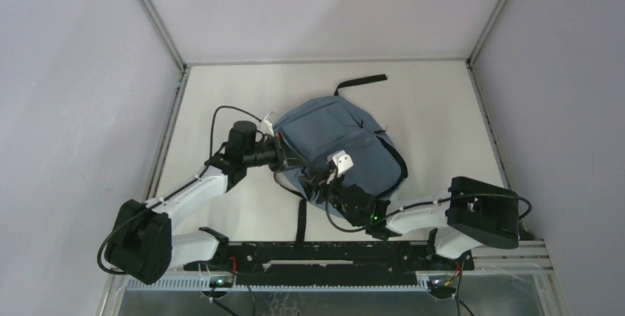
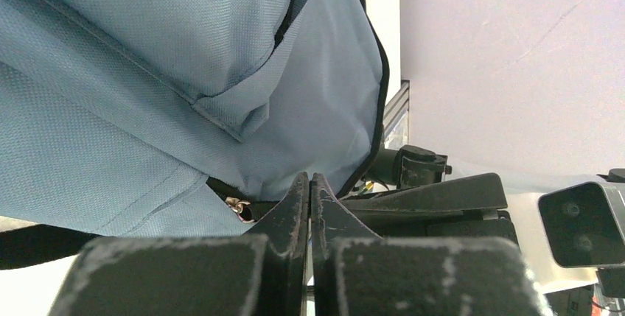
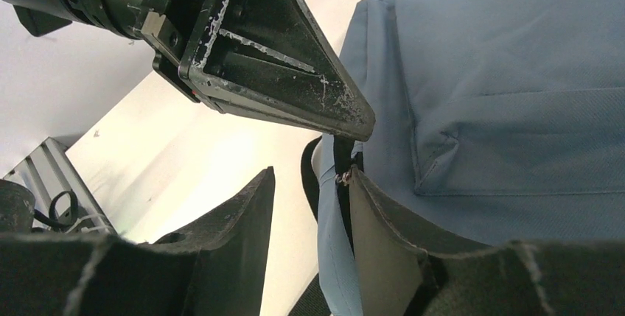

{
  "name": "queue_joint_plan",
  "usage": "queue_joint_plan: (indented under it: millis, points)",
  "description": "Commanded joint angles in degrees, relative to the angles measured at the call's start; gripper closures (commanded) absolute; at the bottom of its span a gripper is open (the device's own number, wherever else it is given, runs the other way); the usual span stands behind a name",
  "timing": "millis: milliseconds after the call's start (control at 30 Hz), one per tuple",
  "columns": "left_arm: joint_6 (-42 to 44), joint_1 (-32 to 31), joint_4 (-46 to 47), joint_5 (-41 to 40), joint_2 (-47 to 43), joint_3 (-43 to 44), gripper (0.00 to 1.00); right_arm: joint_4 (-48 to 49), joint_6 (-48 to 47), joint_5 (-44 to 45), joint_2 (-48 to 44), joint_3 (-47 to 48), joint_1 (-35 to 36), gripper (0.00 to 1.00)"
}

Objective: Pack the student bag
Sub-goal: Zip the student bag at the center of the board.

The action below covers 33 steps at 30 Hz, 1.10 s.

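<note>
The student bag (image 1: 346,143) is a dusty-blue backpack lying flat mid-table, with black straps trailing far and near. My left gripper (image 1: 295,163) is at its near-left edge. In the left wrist view the jaws (image 2: 309,180) are pressed shut where the black zip line and piping meet, pinching the bag's edge (image 2: 184,73). A small metal zip pull (image 2: 237,205) sits just left of them. My right gripper (image 1: 323,179) is open (image 3: 311,172). The bag's edge (image 3: 516,73) and the zip pull (image 3: 343,177) lie against its right finger (image 3: 383,235). The left gripper's fingertips (image 3: 324,102) hang just above.
A black strap (image 1: 301,220) runs from the bag toward the near rail (image 1: 324,251). Another strap (image 1: 362,82) lies at the far side. Grey walls with metal frame posts (image 1: 151,14) enclose the table. No books are in view.
</note>
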Motion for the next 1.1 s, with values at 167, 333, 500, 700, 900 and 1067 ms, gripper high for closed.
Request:
queue_joint_plan:
  millis: [167,333,500,700,900,1067]
  points:
    - [-0.9,0.5,4.0,2.8,-1.7,-0.3,1.00,7.1,0.0,0.0,4.7,3.3,-2.3,0.50]
    - [-0.9,0.5,4.0,3.1,-1.6,-0.3,1.00,8.1,-0.4,-0.1,6.3,4.4,-4.0,0.50]
    - [-1.1,0.5,4.2,3.3,-1.3,-0.4,1.00,7.9,-0.2,-0.9,7.7,5.7,-4.9,0.57]
    - [-1.2,0.4,4.4,3.1,-1.4,-0.4,1.00,7.9,1.1,-1.7,8.7,6.3,-5.8,0.73]
    - [-1.1,0.5,4.6,3.4,-1.1,-0.4,1.00,6.3,0.7,-1.6,7.9,6.3,-5.9,0.97]
    - [1.8,1.3,2.8,1.7,-3.5,0.3,0.40,4.5,0.6,-0.3,7.1,6.3,-5.5,1.00]
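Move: The zipper pull of the student bag hangs from the shut left fingertips, about 2 cm below the left hand point and 1 cm to its right. From the right hand it lies about 4 cm ahead, 1 cm left and 1 cm down. The bag's middle is some 9 cm ahead, 10 cm right and 8 cm below the right hand; the black strap on the board is about 12 cm back, 3 cm left and 13 cm below it. The zipper pull, still pinched by the left fingers, is met from below by the half-open right hand, which goes forward about 4 cm and sinks slightly, then stays there while its fingers shut on the pull just under the left fingertips. The left hand holds nearly still until the end, when its fingers open about halfway and it rises slightly. ##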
